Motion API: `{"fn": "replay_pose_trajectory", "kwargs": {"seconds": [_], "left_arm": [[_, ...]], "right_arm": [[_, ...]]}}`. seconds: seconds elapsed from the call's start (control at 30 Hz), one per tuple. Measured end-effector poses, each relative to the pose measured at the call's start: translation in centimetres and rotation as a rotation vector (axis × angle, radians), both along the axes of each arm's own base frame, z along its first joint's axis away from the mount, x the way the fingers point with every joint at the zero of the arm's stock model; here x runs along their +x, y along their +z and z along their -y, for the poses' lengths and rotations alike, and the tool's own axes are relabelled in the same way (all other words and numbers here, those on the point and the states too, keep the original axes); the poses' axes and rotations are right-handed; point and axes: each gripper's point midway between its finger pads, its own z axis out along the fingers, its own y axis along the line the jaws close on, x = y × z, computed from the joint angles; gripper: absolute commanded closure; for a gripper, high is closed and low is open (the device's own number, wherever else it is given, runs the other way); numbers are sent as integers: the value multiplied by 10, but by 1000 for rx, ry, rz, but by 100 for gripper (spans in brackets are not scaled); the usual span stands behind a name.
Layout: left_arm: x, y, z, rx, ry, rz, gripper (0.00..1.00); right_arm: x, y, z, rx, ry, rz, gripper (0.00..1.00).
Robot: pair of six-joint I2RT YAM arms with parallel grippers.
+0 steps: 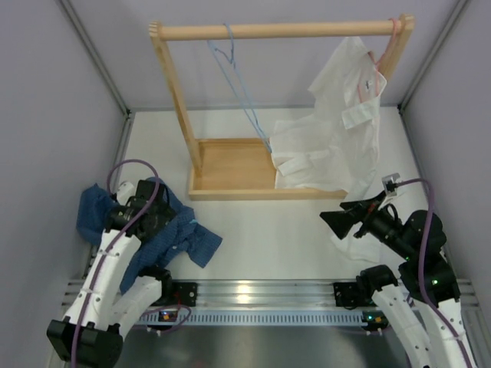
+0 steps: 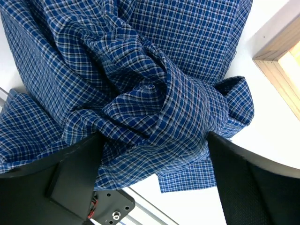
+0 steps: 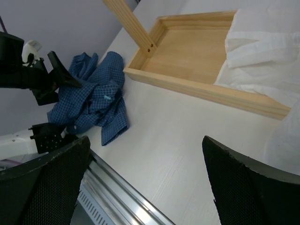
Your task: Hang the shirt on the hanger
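Observation:
The shirt (image 1: 184,239) is a blue fine-checked heap, crumpled on the white table at the near left. My left gripper (image 1: 147,205) hovers over its middle with jaws wide open. In the left wrist view, bunched folds of the shirt (image 2: 154,93) fill the space between and beyond the left gripper's (image 2: 154,145) two fingers, which do not pinch it. The hanger (image 1: 239,88), thin light-blue wire, hangs by its hook from the wooden rail and slants down toward the rack's base. My right gripper (image 1: 331,221) is open over bare table at the right, empty; the right wrist view shows the shirt (image 3: 96,105) far left.
A wooden rack stands at the back: top rail (image 1: 276,31), left post, and tray-like base (image 1: 230,165). A larger white shirt (image 1: 337,130) on a pink hanger (image 1: 386,54) drapes from the rail's right end onto the base and table. An aluminium rail (image 1: 253,291) lines the near edge.

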Motion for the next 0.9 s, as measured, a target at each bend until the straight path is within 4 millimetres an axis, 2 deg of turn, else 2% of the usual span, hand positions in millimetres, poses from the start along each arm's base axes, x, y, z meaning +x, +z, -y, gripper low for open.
{"fn": "replay_pose_trajectory", "kwargs": {"seconds": [0.03,0.07,0.1,0.13,0.23,0.37,0.43,0.5,0.57,0.63,0.7,0.73,0.8,0.87,0.9], "left_arm": [[1,-1,0,0,0,-5,20],[3,-2,1,-3,1,-4,38],[5,-3,3,-9,-4,-1,85],[7,-3,5,-18,-10,3,100],[12,-5,16,-60,-69,9,100],[19,0,48,-179,-245,37,100],[21,13,73,-276,-377,77,100],[21,39,99,-367,-518,127,100],[23,86,126,-436,-689,230,100],[21,146,151,-483,-862,365,100],[14,206,169,-518,-1012,499,100],[7,242,181,-547,-1116,579,100],[-8,290,195,-582,-1270,686,100],[-19,317,203,-599,-1390,756,100],[-24,322,207,-609,-1442,772,100]], "right_arm": [[-1,3,-1,8,3,12,0],[-1,5,-1,14,6,20,1],[-2,7,-2,20,10,25,1],[-2,8,-2,22,12,29,1],[-1,6,-3,24,16,26,1],[-1,3,-4,23,19,21,1],[-1,3,-4,22,22,22,1],[-1,3,-5,19,29,20,1],[0,0,-6,11,40,11,0],[3,-3,-8,1,47,-3,1],[5,-6,-8,-10,51,-13,1],[6,-7,-9,-16,54,-14,1],[7,-8,-9,-29,61,-9,1],[5,-4,-9,-37,73,12,1],[4,-1,-10,-39,80,24,1]]}}
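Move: The blue shirt lies bunched right under the open left fingers, its middle about 4 cm to the left and 2 cm below, with a fold standing between the pads. The rack's near left corner is some 10 cm ahead and 8 cm to the right, about 2 cm below. The blue hanger's middle hangs roughly 20 cm ahead, 25 cm to the right and 25 cm higher. From the right hand, the shirt's middle is about 51 cm left, 2 cm ahead and 15 cm below. Shutting at once on the fold of shirt between its pads, the left hand eases a little forward and right, then sweeps up about 32 cm and right some 20 cm, towards the hanger, drawing back slightly near the end. The wrist swings strongly clockwise and tips up, bringing the fingers from pointing down to pointing rightward with the cloth pinched. ##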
